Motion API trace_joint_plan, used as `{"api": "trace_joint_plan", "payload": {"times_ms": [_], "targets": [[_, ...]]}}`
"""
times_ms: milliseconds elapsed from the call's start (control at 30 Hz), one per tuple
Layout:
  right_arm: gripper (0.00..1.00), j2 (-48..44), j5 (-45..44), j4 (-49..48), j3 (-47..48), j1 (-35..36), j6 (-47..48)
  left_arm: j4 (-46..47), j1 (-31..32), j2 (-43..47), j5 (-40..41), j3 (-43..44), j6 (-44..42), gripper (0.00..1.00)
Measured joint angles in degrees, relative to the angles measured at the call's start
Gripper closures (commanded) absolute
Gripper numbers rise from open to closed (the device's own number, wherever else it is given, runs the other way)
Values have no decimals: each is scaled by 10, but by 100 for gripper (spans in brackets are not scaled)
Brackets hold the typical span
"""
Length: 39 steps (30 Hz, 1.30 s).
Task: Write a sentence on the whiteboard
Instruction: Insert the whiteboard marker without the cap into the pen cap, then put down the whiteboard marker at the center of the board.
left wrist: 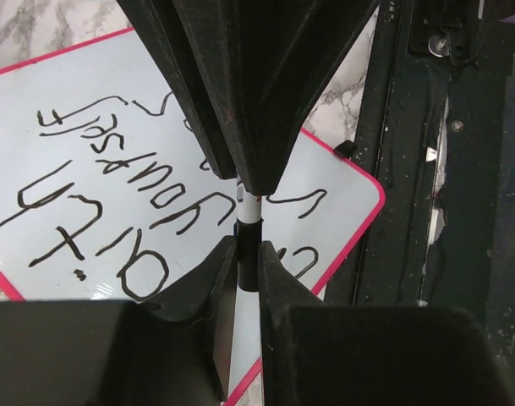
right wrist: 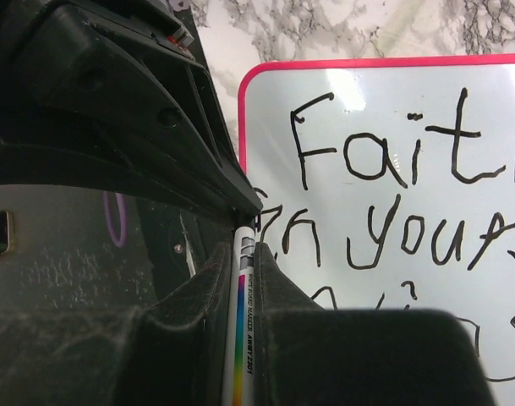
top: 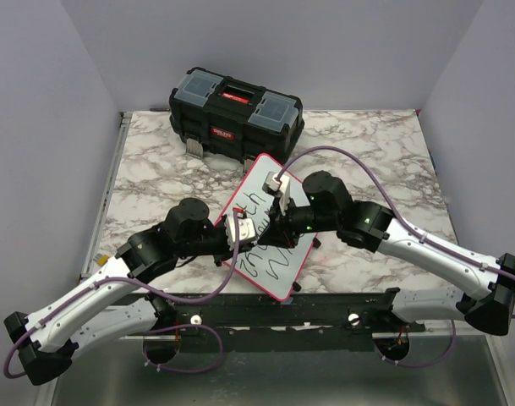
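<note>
The whiteboard [top: 259, 179] lies tilted on the marble table, with a red rim and a glossy white face. The sentence [right wrist: 392, 169] is black handwriting: "Fait…" on top, "in yours…" below, and a third line that is cut off. Both grippers meet over the board's lower half. My right gripper [right wrist: 244, 254] is shut on a white marker [right wrist: 243, 330] with a rainbow stripe. My left gripper [left wrist: 249, 254] faces it and is shut on the black cap [left wrist: 248, 264] at the marker's end. In the top view the left gripper [top: 259, 228] and the right gripper [top: 282, 222] are tip to tip.
A black toolbox [top: 236, 106] with a red latch stands at the back of the table, just beyond the board's far corner. The black mounting rail [top: 282, 306] runs along the near edge. Purple cables loop from both arms. Grey walls close in both sides.
</note>
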<state>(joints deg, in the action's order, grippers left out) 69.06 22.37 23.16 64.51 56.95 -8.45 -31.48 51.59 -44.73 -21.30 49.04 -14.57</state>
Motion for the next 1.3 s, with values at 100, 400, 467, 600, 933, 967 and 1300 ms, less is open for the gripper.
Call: {"api": "trace_joint_plan", "payload": {"times_ms": [100, 400, 467, 600, 933, 967, 1300], "targets": [[99, 7, 6, -1, -2, 0, 12, -8, -6, -5, -9, 0, 3, 100], [99, -5, -30, -23, -18, 4, 10, -1, -6, -3, 12, 0, 7, 98], [99, -17, -61, -34, -25, 8, 1, 14, -6, 1, 27, -1, 7, 89], [99, -52, -131, -59, -44, 16, -23, 52, -6, 8, 47, -2, 7, 72], [99, -80, -418, -64, -127, 16, -119, 170, -5, 38, 88, -2, 17, 44], [99, -85, -450, -64, -137, 16, -129, 174, -5, 38, 94, -2, 17, 44], [99, -116, -664, -96, -206, -24, -170, 205, -29, 30, 224, -6, 26, 45]]}}
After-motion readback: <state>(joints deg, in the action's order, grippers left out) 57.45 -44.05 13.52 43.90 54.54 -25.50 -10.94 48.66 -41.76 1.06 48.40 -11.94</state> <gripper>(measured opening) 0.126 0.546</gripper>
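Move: The cap in the left fingers already meets the tip of the whiteboard marker in the right fingers: the marker lies about 5 cm right of the left hand, level with it, the cap about 5 cm left of the right hand. From the left hand, the whiteboard's middle is some 7 cm ahead, 3 cm right and 15 cm below; the toolbox is roughly 32 cm ahead, 5 cm left, 8 cm lower. Fingers facing each other, both hands keep the marker's tip in the cap as they sink together by under a centimetre and come back up a little forward; then the left fingers open to about half and let go of the cap, that hand lifting some 9 cm and swinging forward with a counter-clockwise turn. The right hand keeps its grip on the marker and draws it away from the left hand, to the right and forward over the board towards its right side, sinking slightly in the later part and turning some 70 degrees clockwise to point ahead. ##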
